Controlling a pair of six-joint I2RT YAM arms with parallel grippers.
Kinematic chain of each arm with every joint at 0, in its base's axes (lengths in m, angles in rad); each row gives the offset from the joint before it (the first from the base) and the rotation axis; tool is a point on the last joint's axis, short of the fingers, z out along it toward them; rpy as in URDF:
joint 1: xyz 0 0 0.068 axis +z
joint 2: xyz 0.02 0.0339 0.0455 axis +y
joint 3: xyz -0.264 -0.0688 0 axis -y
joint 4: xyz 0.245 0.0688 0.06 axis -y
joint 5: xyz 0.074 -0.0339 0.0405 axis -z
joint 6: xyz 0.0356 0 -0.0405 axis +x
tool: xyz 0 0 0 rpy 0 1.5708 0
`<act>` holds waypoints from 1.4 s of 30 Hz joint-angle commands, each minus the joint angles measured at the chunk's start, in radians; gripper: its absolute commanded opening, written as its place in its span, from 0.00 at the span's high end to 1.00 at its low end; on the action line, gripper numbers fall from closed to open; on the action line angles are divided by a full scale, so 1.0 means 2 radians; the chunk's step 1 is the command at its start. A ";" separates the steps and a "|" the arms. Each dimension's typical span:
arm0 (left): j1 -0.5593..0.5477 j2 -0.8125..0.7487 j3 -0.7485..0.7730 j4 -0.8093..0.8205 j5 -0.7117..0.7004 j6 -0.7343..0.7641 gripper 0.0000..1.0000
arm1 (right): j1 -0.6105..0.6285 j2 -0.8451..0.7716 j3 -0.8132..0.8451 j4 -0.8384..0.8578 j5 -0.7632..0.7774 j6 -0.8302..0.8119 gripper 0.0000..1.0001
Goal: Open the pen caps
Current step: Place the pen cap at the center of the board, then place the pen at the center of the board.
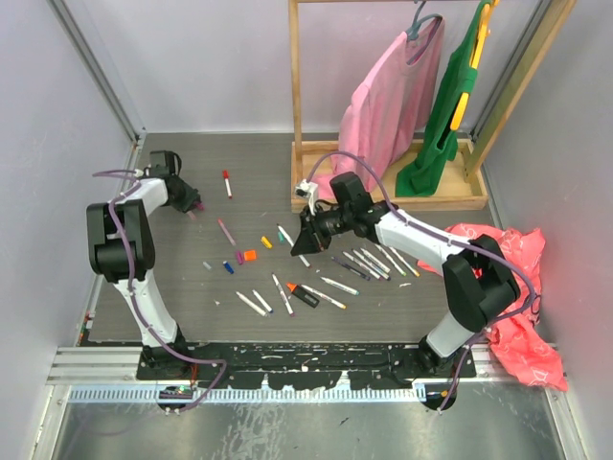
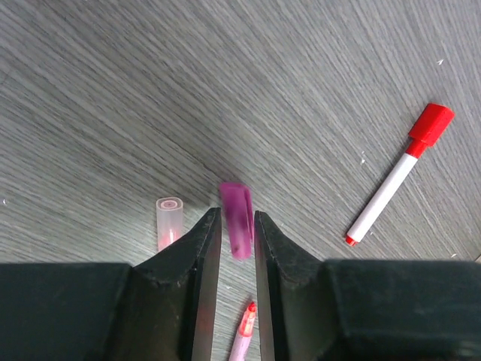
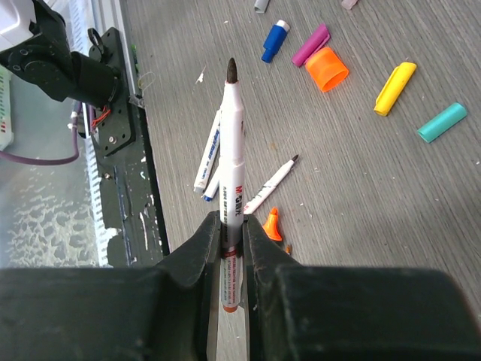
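Note:
My left gripper (image 2: pixel 237 218) hangs over the far left of the table, jaws slightly apart. A blurred purple pen cap (image 2: pixel 235 197) sits loose between its tips. A clear cap (image 2: pixel 170 218) lies just left of it. A red-capped pen (image 2: pixel 398 177) lies to the right, and a red-tipped pen (image 2: pixel 246 331) lies under the jaws. My right gripper (image 3: pixel 233 222) is shut on a white pen (image 3: pixel 231 135) whose dark tip is bare. Beyond it lie loose caps: orange (image 3: pixel 327 69), yellow (image 3: pixel 394 88), teal (image 3: pixel 441 122), magenta (image 3: pixel 310 45) and blue (image 3: pixel 275 40). Several pens (image 1: pixel 364 264) lie mid-table.
A wooden clothes rack (image 1: pixel 383 199) with pink and green garments stands at the back right, close behind my right arm. A red plastic bag (image 1: pixel 512 287) lies at the right edge. A metal rail (image 1: pixel 287 364) runs along the near edge.

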 commanded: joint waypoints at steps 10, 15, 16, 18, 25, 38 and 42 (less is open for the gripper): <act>0.001 -0.024 0.019 -0.011 0.011 0.013 0.70 | 0.031 0.031 0.076 -0.037 0.060 -0.043 0.96; 0.001 -0.090 -0.003 0.000 0.029 0.010 0.67 | 0.051 0.090 0.142 -0.064 0.083 -0.057 0.94; 0.002 -0.107 -0.008 0.003 0.033 0.010 0.66 | 0.051 0.104 0.157 -0.067 0.084 -0.056 0.94; 0.001 -0.142 -0.025 0.008 0.042 0.010 0.64 | 0.051 0.135 0.194 -0.078 0.093 -0.053 0.94; 0.001 -0.310 -0.187 0.137 0.133 0.007 0.48 | 0.067 0.237 0.318 -0.097 0.141 -0.037 0.93; 0.002 -0.602 -0.377 0.132 0.103 0.060 0.22 | 0.100 0.399 0.533 -0.139 0.264 0.023 0.90; 0.001 -0.689 -0.395 0.094 0.044 0.075 0.19 | 0.110 0.420 0.547 -0.138 0.303 0.041 0.87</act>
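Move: The magenta cap lies right between the left fingertips, on the board; the pink cap is about 3 cm left and 2 cm back, the red pen some 9 cm right and 6 cm ahead. The right hand holds the white pen, headed for bare board some 15 cm ahead, 17 cm left and 13 cm down; the pink pen is about 10 cm ahead and 20 cm left, the yellow cap 6 cm ahead and 7 cm left. Left opens, leaves the magenta cap up and back 17 cm; right carries the white pen left, forward, down. ##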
